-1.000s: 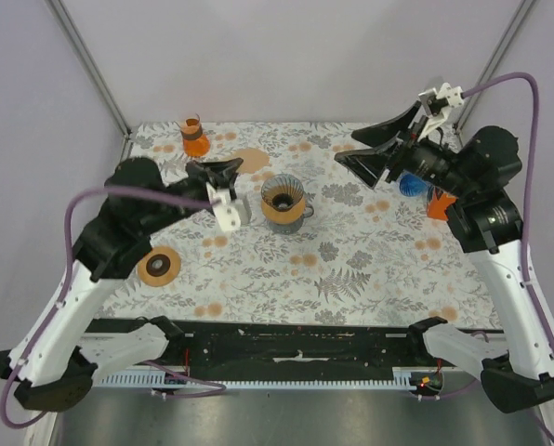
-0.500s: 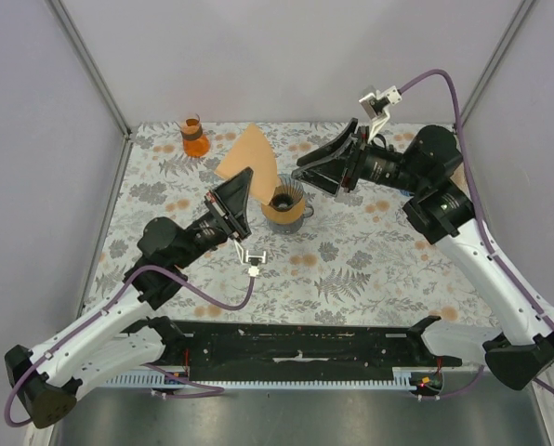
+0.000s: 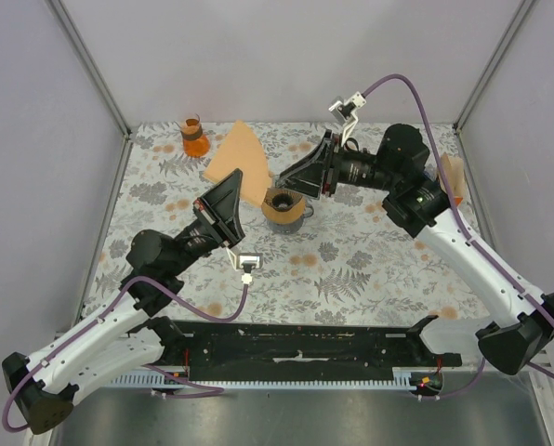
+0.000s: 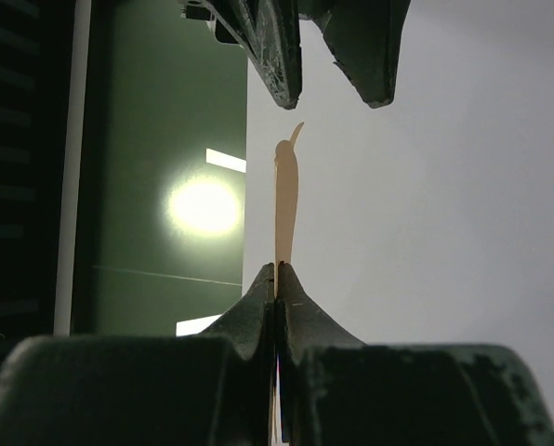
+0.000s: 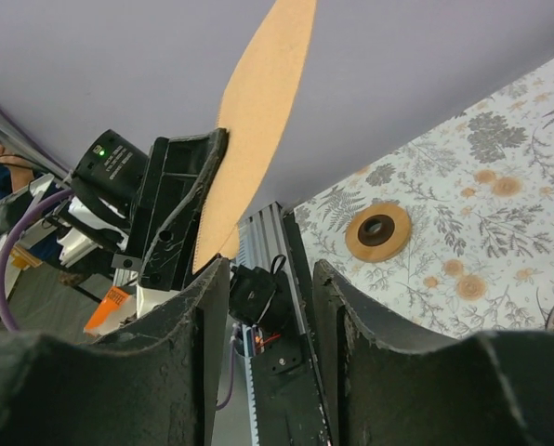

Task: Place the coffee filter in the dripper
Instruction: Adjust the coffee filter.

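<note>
The coffee filter (image 3: 234, 152) is a flat tan paper cone, held up in the air left of the dripper. My left gripper (image 3: 237, 182) is shut on its lower edge; the left wrist view shows the filter (image 4: 285, 200) edge-on, rising from the shut fingertips (image 4: 277, 271). The dripper (image 3: 283, 206), a brown-banded cup with a dark ribbed inside, stands mid-table. My right gripper (image 3: 279, 179) reaches in from the right above the dripper, close to the filter's right edge. In the right wrist view its jaws (image 5: 270, 269) stand apart with nothing between them, and the filter (image 5: 258, 102) is just beyond the left finger.
An orange-filled glass beaker (image 3: 194, 137) stands at the back left. A wooden ring (image 5: 378, 232) lies on the floral tablecloth (image 3: 370, 260) near the left front. An orange object (image 3: 452, 177) shows behind the right arm at the back right.
The left arm still holds the filter up beside the dripper. The right arm has swung left from the back right to the filter, its jaws narrowing.
</note>
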`<state>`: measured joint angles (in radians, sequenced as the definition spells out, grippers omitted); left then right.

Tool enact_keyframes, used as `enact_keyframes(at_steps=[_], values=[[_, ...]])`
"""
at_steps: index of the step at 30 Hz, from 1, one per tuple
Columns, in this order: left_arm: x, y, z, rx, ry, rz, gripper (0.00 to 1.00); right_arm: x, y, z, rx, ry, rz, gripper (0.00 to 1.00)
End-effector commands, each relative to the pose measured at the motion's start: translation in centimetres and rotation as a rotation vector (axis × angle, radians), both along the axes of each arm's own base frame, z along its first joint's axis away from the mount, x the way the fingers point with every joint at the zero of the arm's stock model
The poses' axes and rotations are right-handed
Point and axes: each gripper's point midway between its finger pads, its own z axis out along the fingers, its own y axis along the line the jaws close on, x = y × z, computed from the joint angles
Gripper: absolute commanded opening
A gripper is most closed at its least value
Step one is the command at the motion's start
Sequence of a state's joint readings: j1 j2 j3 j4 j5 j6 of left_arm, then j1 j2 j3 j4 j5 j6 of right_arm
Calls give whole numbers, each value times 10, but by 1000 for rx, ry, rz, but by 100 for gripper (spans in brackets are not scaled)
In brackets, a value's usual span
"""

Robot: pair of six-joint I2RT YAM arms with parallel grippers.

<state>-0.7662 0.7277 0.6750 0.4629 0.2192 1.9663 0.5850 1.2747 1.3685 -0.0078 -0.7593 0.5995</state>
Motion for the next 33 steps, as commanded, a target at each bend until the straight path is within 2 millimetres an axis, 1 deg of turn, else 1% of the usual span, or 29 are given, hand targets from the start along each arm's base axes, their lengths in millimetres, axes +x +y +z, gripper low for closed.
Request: enact_keyframes(at_steps=[1,4,6,11,18,21,24,26,28,33], values=[[-16,2,21,108,-261,101,2,-13,4,18,28,-57,41,49],[-16,1,19,116,-259,101,2,-14,9,17,25,-55,61,49],[-17,1,20,117,-262,97,2,-14,12,16,23,-52,67,46],[-16,1,19,123,-255,101,2,-21,15,20,38,-72,117,33],[-16,-2,15,135,-247,94,2,-35,16,30,65,-121,192,31],[-15,-1,15,137,-244,99,2,-37,16,30,65,-123,203,22],[-15,-2,14,143,-243,97,2,-40,16,33,69,-132,219,21],[-15,-2,14,146,-244,99,2,-40,16,33,69,-134,222,13],[-15,-3,12,151,-244,98,2,-40,16,33,69,-133,223,0],[-15,-3,10,156,-242,99,2,-39,15,35,71,-144,211,0]])
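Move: The left gripper already holds the coffee filter, whose middle is roughly 3 cm ahead, 2 cm right and 2 cm above it. From the half-open right gripper, the filter's middle lies about 6 cm left, 2 cm forward and 2 cm higher, its free lower corner almost at the fingertips. The dripper is about 11 cm ahead of the right hand, 1 cm left and 25 cm below. Keep the left gripper shut on the filter and nearly still. Bring the right gripper about 2 cm left to the filter's free corner, then draw it some 3 cm back while it turns about 10 degrees counter-clockwise; let it dip slightly before rising again. Close the right fingers from half open to fully shut, pinching the corner at their tips. ##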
